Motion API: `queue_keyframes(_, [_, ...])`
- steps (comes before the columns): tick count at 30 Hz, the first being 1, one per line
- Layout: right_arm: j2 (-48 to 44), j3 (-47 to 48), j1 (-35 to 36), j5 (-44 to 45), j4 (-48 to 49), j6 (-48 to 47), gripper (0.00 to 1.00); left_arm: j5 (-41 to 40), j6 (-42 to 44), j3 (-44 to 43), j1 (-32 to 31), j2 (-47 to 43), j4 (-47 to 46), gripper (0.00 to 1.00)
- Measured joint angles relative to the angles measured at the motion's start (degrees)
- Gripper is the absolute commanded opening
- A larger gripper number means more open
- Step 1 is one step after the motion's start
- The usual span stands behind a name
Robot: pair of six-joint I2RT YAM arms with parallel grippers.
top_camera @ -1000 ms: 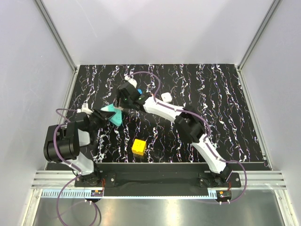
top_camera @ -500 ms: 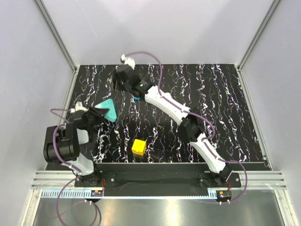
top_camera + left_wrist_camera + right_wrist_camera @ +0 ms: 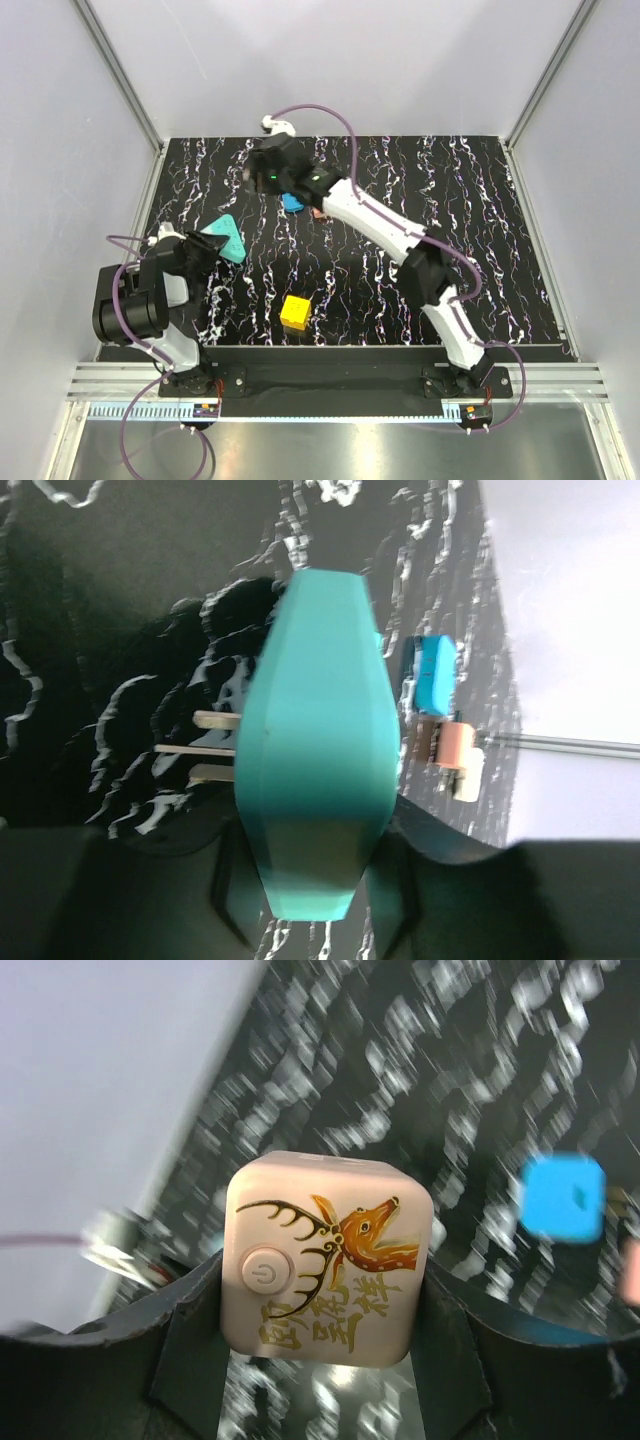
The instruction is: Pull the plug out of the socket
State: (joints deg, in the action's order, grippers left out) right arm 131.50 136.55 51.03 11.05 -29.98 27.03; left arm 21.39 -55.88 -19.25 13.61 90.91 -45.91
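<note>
The teal plug (image 3: 226, 240) is off the mat at the left, with my left gripper (image 3: 204, 252) shut on its narrow end. In the left wrist view the plug (image 3: 318, 740) fills the middle, flat metal pins stick out of its left side, and the left gripper (image 3: 310, 885) clamps its lower end. The socket (image 3: 330, 1260) is a peach cube with a deer picture and a power button. My right gripper (image 3: 322, 1335) is shut on its two sides. From above, the right gripper (image 3: 260, 177) hangs near the back wall, well apart from the plug, and hides the socket.
A yellow cube (image 3: 295, 311) sits near the front middle. A small blue block (image 3: 292, 202) and a salmon block (image 3: 320, 212) lie under the right arm's reach. A white block (image 3: 467, 781) lies beside the salmon one. Grey walls close in the mat on three sides.
The right gripper has risen from beside the plug, taking the socket with it. The left gripper has drawn the plug slightly left.
</note>
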Motion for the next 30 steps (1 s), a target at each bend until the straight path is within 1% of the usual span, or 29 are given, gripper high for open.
queue_keyframes(2, [-2.9,-7.3,-2.8,-3.0,-0.7,-0.5,0.0,0.2,0.7,-0.2,0.3,0.5,1.4,0.55])
queue_keyframes(3, [-4.8,-11.7,-4.6,-4.4,-0.4,-0.6,0.0,0.7,0.8,-0.2,0.6,1.2,2.0,0.74])
queue_keyframes(4, [-7.6,-17.2,-6.6,-5.7,1.0,-0.7,0.0,1.6,1.0,-0.4,0.9,1.5,2.3,0.99])
queue_keyframes(6, [-13.7,-27.9,-11.3,-8.9,2.6,-0.6,0.0,3.5,1.6,-2.3,1.3,1.2,1.3,0.99])
queue_keyframes(8, [-19.3,-36.2,-16.7,-11.6,4.1,-0.2,0.0,4.2,2.8,-4.1,1.4,1.2,3.5,0.99])
queue_keyframes(11, [-25.5,-43.5,-24.3,-14.8,6.5,0.2,0.0,4.7,4.8,-4.9,1.5,-0.8,8.8,0.99])
queue_keyframes(15, [-30.2,-49.0,-32.7,-19.8,10.1,1.1,0.0,4.3,7.0,-6.6,1.5,-7.2,20.6,0.99])
queue_keyframes(17, [-30.6,-50.8,-36.6,-23.7,12.2,1.7,0.0,3.9,8.4,-8.2,1.5,-10.3,27.0,0.99])
queue_keyframes(20, [-30.2,-53.4,-41.8,-30.6,14.7,3.0,0.0,2.4,10.7,-11.1,1.5,-12.2,34.8,0.99])
queue_keyframes(23, [-27.9,-53.9,-45.4,-36.5,16.2,3.9,0.04,-0.1,13.4,-13.3,1.5,-13.3,42.7,0.99])
queue_keyframes(24, [-26.7,-53.9,-46.5,-38.6,16.9,4.0,0.04,-0.8,14.1,-13.4,1.5,-13.9,44.5,0.99])
queue_keyframes(27, [-22.8,-53.7,-48.2,-42.6,18.0,4.3,0.1,-3.7,16.7,-14.0,1.4,-17.7,51.4,0.99])
queue_keyframes(30, [-18.7,-53.3,-48.4,-46.1,18.1,4.3,0.11,-6.4,18.9,-15.9,1.4,-21.7,57.2,0.99])
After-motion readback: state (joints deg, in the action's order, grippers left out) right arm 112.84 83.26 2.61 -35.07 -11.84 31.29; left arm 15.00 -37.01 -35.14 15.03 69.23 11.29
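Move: The right hand already holds the freed plug; open table to bring it to lies about 35 cm right, 7 ahead and 22 below. From that hand, also 22 or so below: white block 7 ahead, 28 right; pink block 7 ahead, 18 right; blue block 9 ahead, 10 right. The left hand grips the socket, its middle some 2 cm ahead and 2 right; from there the blue block is 14 ahead, 22 right, 3 below. Right hand sweeps the still-held plug some 35 cm right and down; left releases the socket, retreating 5 cm. ##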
